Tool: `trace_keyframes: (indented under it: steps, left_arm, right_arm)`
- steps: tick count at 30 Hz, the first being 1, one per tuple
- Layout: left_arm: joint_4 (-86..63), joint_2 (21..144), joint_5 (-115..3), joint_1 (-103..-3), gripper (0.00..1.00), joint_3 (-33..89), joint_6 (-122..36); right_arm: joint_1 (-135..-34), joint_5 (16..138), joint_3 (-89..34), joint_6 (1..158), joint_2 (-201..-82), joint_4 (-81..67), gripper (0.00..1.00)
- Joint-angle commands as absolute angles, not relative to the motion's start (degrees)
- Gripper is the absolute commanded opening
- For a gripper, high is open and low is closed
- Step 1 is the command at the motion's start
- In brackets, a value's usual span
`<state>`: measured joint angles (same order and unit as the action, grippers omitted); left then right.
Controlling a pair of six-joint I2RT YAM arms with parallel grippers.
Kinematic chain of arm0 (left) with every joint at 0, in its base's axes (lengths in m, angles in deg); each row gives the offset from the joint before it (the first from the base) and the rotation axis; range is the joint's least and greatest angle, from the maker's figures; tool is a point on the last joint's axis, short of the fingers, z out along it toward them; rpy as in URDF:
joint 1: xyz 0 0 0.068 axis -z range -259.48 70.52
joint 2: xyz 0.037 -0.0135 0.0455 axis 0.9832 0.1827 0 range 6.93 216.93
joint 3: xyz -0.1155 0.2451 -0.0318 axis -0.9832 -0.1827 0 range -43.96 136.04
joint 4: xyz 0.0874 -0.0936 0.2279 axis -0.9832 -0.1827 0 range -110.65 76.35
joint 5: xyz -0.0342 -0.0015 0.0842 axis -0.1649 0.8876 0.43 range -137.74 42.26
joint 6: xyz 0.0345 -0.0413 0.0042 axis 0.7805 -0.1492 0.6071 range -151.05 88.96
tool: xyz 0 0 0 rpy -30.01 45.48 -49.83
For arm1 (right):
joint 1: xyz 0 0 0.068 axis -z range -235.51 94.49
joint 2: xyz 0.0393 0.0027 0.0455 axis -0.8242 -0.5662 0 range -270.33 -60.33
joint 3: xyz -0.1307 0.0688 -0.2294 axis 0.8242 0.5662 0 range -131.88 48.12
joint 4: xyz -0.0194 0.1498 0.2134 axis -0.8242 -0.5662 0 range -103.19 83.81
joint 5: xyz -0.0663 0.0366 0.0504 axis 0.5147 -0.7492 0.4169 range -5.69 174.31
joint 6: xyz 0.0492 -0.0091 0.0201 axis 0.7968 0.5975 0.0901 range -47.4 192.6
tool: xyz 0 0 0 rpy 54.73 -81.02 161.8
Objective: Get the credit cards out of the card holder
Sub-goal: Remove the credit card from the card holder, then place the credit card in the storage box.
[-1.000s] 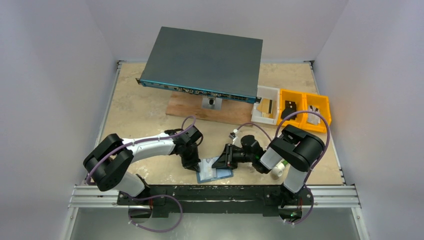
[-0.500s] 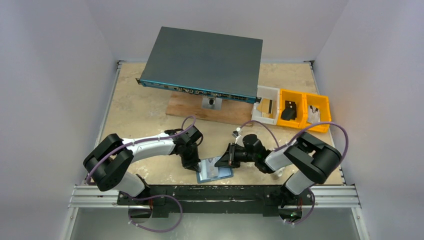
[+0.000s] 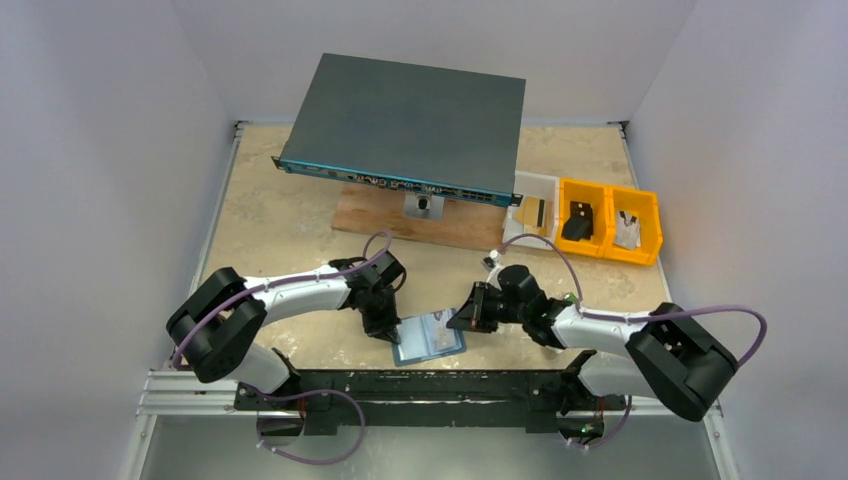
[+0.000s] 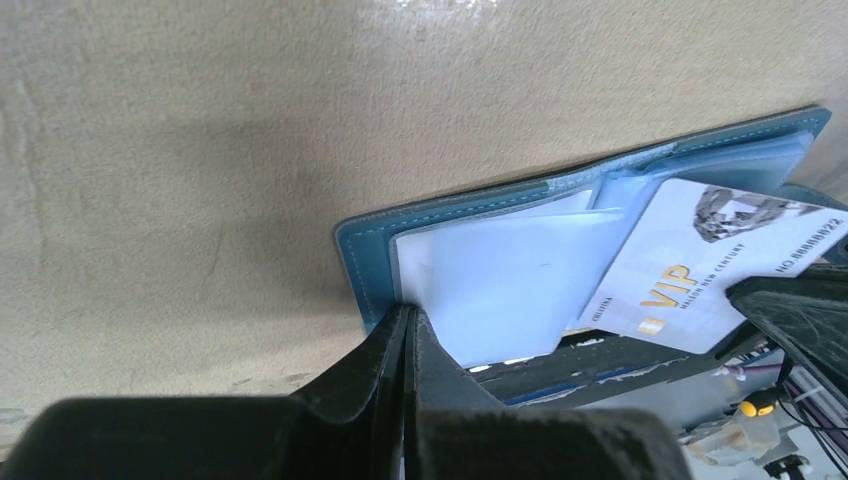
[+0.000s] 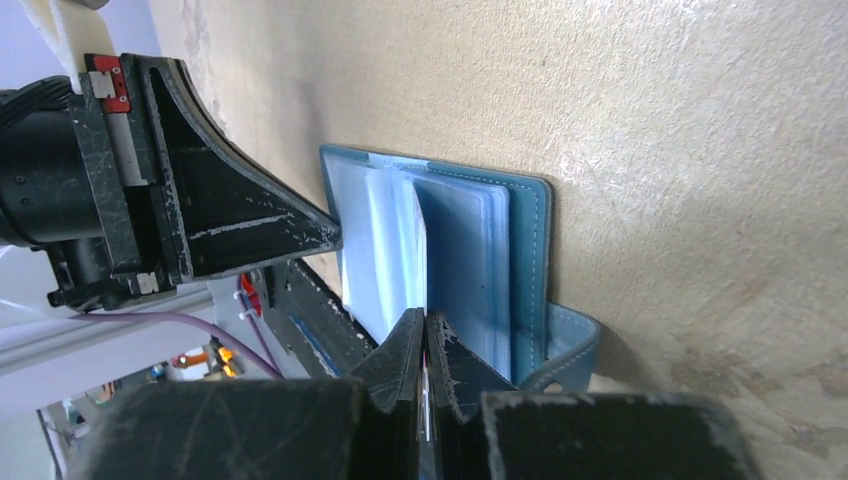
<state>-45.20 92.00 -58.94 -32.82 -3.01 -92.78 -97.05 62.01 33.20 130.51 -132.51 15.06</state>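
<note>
The steel-blue card holder (image 3: 425,355) lies open on the table near the front edge. My left gripper (image 3: 388,328) is shut on its left edge, pinching the blue cover (image 4: 365,260) and a pale inner sleeve. In the left wrist view a pale credit card (image 4: 700,270) marked VIP sticks out of the holder at a slant. My right gripper (image 3: 466,318) is shut on this card's far corner. Seen from the right wrist, the card shows only as a thin edge between the shut jaws (image 5: 425,318), next to the holder's clear sleeves (image 5: 470,250).
A large dark grey box (image 3: 410,120) rests on a wooden board (image 3: 400,222) at the back. A white bin (image 3: 535,205) and two orange bins (image 3: 585,222) stand at the right. A metal rail (image 3: 430,385) runs just in front of the holder.
My right gripper has closed on the card, and it has moved a little to the right as the right arm stretched out low. The left gripper has kept its hold.
</note>
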Motion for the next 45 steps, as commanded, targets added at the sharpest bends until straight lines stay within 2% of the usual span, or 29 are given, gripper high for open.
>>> trace_keyframes:
  steps: [1,7,11,15,22,27,35,45]
  left_arm:
    - [-49.5,92.0,-51.5,-33.3,0.00,-2.4,-89.2]
    - [-51.4,88.8,-52.4,-33.3,0.00,1.8,-87.3]
    - [-54.4,85.8,-51.7,-33.3,0.11,5.3,-85.9]
    - [-56.6,82.9,-51.0,-33.3,0.26,7.2,-84.6]
    - [-57.7,80.1,-51.0,-33.4,0.60,8.4,-81.9]
    - [-58.8,79.7,-51.8,-33.4,0.74,10.4,-78.6]
    - [-58.1,79.2,-55.1,-33.7,0.76,11.5,-74.9]
    - [-61.7,78.5,-57.3,-34.2,0.76,14.2,-70.6]
  right_arm:
    - [-96.6,65.3,30.5,128.0,-128.4,7.8,0.00]
    - [-96.2,66.6,28.4,127.8,-122.9,1.7,0.00]
    - [-95.6,68.3,26.3,127.1,-120.0,-3.3,0.00]
    - [-94.3,69.7,24.4,126.2,-117.4,-8.2,0.00]
    - [-90.6,75.8,19.6,124.3,-113.4,-21.0,0.00]
    - [-86.1,79.2,16.7,123.0,-111.1,-28.4,0.00]
    - [-74.9,86.2,7.8,117.0,-112.5,-39.9,0.00]
    - [-60.0,100.9,-9.5,106.7,-123.0,-48.3,0.00]
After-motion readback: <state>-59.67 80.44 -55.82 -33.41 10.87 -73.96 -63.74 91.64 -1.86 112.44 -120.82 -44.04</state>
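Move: The right hand already holds the VIP card; the right-hand yellow compartment, where the white cards lie, is about 40 cm to its right, 22 cm ahead and 3 cm lower. The middle yellow compartment is 30 cm right and 25 ahead of the hand, the white tray 19 right and 26 ahead, both 3 cm lower. From the same hand the card holder lies 5 cm left, 2 back and 4 below; from the left hand it is about 7 cm right, level ahead and 1 lower. Keeping the card pinched between its shut fingers, the right hand first rises clear of the card holder, then sweeps faster and faster to the right, some 22 cm in all, while going about 13 cm forward and 11 cm up towards the yellow compartments, the wrist swinging round clockwise by roughly 40 degrees. The left hand's shut fingertips come free of the holder's left part, and that hand climbs about 10 cm with a slight forward drift, opening wide as its fingers tilt forward and it turns a little clockwise. ##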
